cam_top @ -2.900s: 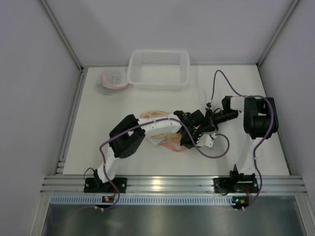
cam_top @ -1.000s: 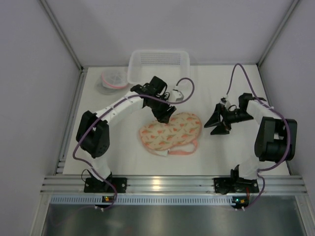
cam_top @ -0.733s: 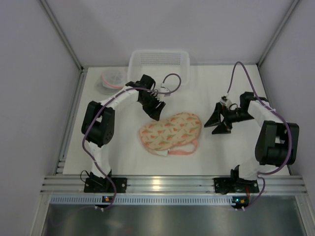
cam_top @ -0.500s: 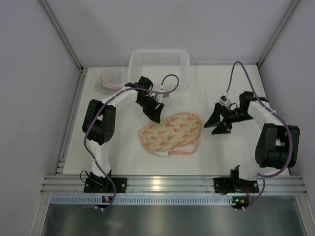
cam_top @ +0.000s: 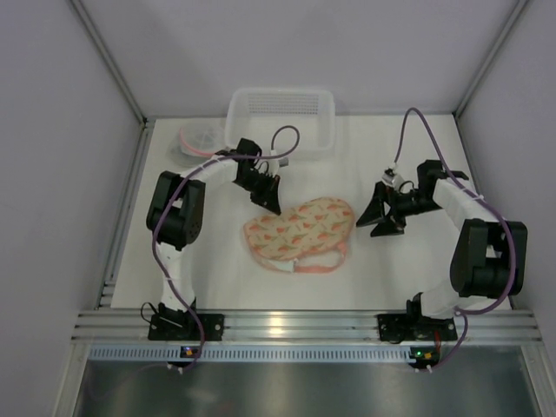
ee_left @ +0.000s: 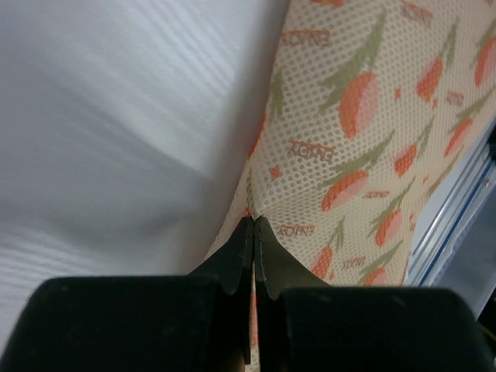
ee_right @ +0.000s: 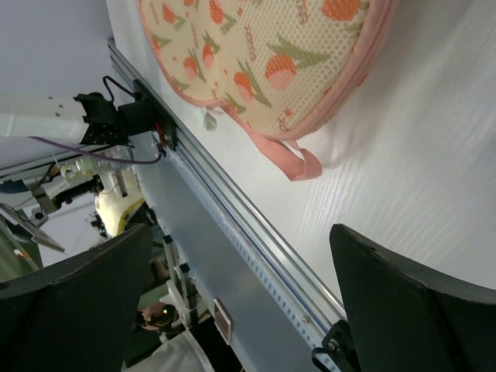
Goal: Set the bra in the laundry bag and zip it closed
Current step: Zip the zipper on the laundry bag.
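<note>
The laundry bag (cam_top: 300,233), cream mesh with an orange tulip print and pink trim, lies flat mid-table. It also fills the left wrist view as laundry bag (ee_left: 372,116) and sits at the top of the right wrist view as laundry bag (ee_right: 263,54). A pink loop (ee_right: 298,163) sticks out at its lower edge. The bra is out of view. My left gripper (cam_top: 268,205) (ee_left: 253,221) is shut, its tips at the bag's upper-left edge with fabric pinched between them. My right gripper (cam_top: 379,221) (ee_right: 240,310) stands wide open to the right of the bag, apart from it.
A white mesh basket (cam_top: 280,117) stands at the back centre. A round container with a pink rim (cam_top: 198,141) sits at the back left. An aluminium rail (cam_top: 287,326) runs along the near table edge. Side walls close in left and right.
Both arms have left the middle of the bag. My left gripper slid left along the bag's upper edge and shut. My right gripper opened wide and stays at the right.
</note>
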Robot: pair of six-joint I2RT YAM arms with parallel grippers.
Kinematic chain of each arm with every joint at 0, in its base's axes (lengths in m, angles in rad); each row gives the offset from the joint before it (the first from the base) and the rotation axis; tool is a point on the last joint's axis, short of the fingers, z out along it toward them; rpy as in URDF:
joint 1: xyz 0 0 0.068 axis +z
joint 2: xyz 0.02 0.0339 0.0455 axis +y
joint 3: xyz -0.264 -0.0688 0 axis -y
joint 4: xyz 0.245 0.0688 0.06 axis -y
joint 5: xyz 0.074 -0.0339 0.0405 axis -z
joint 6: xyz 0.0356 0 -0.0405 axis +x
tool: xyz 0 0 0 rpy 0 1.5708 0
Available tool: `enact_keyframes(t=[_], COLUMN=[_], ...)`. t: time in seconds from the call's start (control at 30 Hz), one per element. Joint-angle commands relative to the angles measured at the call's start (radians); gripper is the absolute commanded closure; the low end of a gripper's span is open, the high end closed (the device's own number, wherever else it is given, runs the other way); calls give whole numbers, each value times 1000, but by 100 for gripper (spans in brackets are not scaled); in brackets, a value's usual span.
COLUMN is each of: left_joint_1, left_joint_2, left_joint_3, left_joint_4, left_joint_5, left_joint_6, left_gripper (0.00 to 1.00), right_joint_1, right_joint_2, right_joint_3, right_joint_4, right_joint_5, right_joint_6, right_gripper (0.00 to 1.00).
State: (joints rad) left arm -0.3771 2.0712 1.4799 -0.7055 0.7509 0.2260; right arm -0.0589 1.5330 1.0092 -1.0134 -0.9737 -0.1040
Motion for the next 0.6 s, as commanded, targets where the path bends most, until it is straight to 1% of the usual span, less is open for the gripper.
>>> enact_keyframes(t=[0.0, 0.1, 0.17, 0.2, 0.23, 0.3, 0.33, 0.4, 0.47, 0.57], left_joint_1=[76, 118, 119, 119, 119, 119, 118, 115, 104, 83], left_joint_2=[-31, -31, -26, -28, -34, -40, -58, -83, -97, -109], left_joint_3=[-29, -30, -26, -39, -49, -82, -96, -144, -173, -214], left_joint_4=[217, 293, 299, 326, 339, 374, 382, 400, 403, 429], left_joint_5=[-44, -68, -82, -90, -97, -108, -129, -139, -154, -134], left_joint_6=[-262, -381, -415, -474, -503, -591, -615, -669, -710, -766], left_gripper=[100, 100, 100, 100, 100, 100, 100, 100, 100, 100], right_joint_1=[24, 37, 51, 51, 92, 105, 123, 155, 183, 246], right_joint_2=[-5, -7, 3, 1, -2, -10, -14, -16, -10, 9], right_joint_3=[6, -1, -4, -11, -18, -49, -66, -81, -110, -155], right_joint_4=[102, 204, 258, 321, 355, 429, 490, 573, 633, 746], right_joint_5=[-5, 0, 3, 4, 7, 10, 16, 21, 27, 59], right_joint_6=[47, 137, 205, 229, 259, 338, 386, 430, 509, 611], right_gripper=[3, 6, 10, 12, 13, 15, 16, 17, 19, 23])
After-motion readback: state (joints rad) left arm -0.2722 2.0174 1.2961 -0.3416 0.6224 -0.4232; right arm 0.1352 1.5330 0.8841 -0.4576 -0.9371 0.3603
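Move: The shut left fingers already pinch the bag's far edge; the laundry bag's middle lies about 5 cm back, 6 cm to their right and 3 cm lower. From the open right hand, the pink band's loop at the bag's near right end is some 6 cm left, 1 cm back and 10 cm below. The bag's middle is about 16 cm left of the right hand and 4 cm ahead, the white tag roughly 20 cm left and 5 cm back. Keep the left pinch on the bag's far edge and swing the bag: take the left gripper forward and some left, about 8 cm, then ease it back 2 to 3 cm, turning it some 35 degrees counter-clockwise all along. Meanwhile bring the right gripper forward about 3 cm, then left 5 to 6 cm and slightly down towards the bag's right end and pink band, its fingers narrowing a little but still wide. ##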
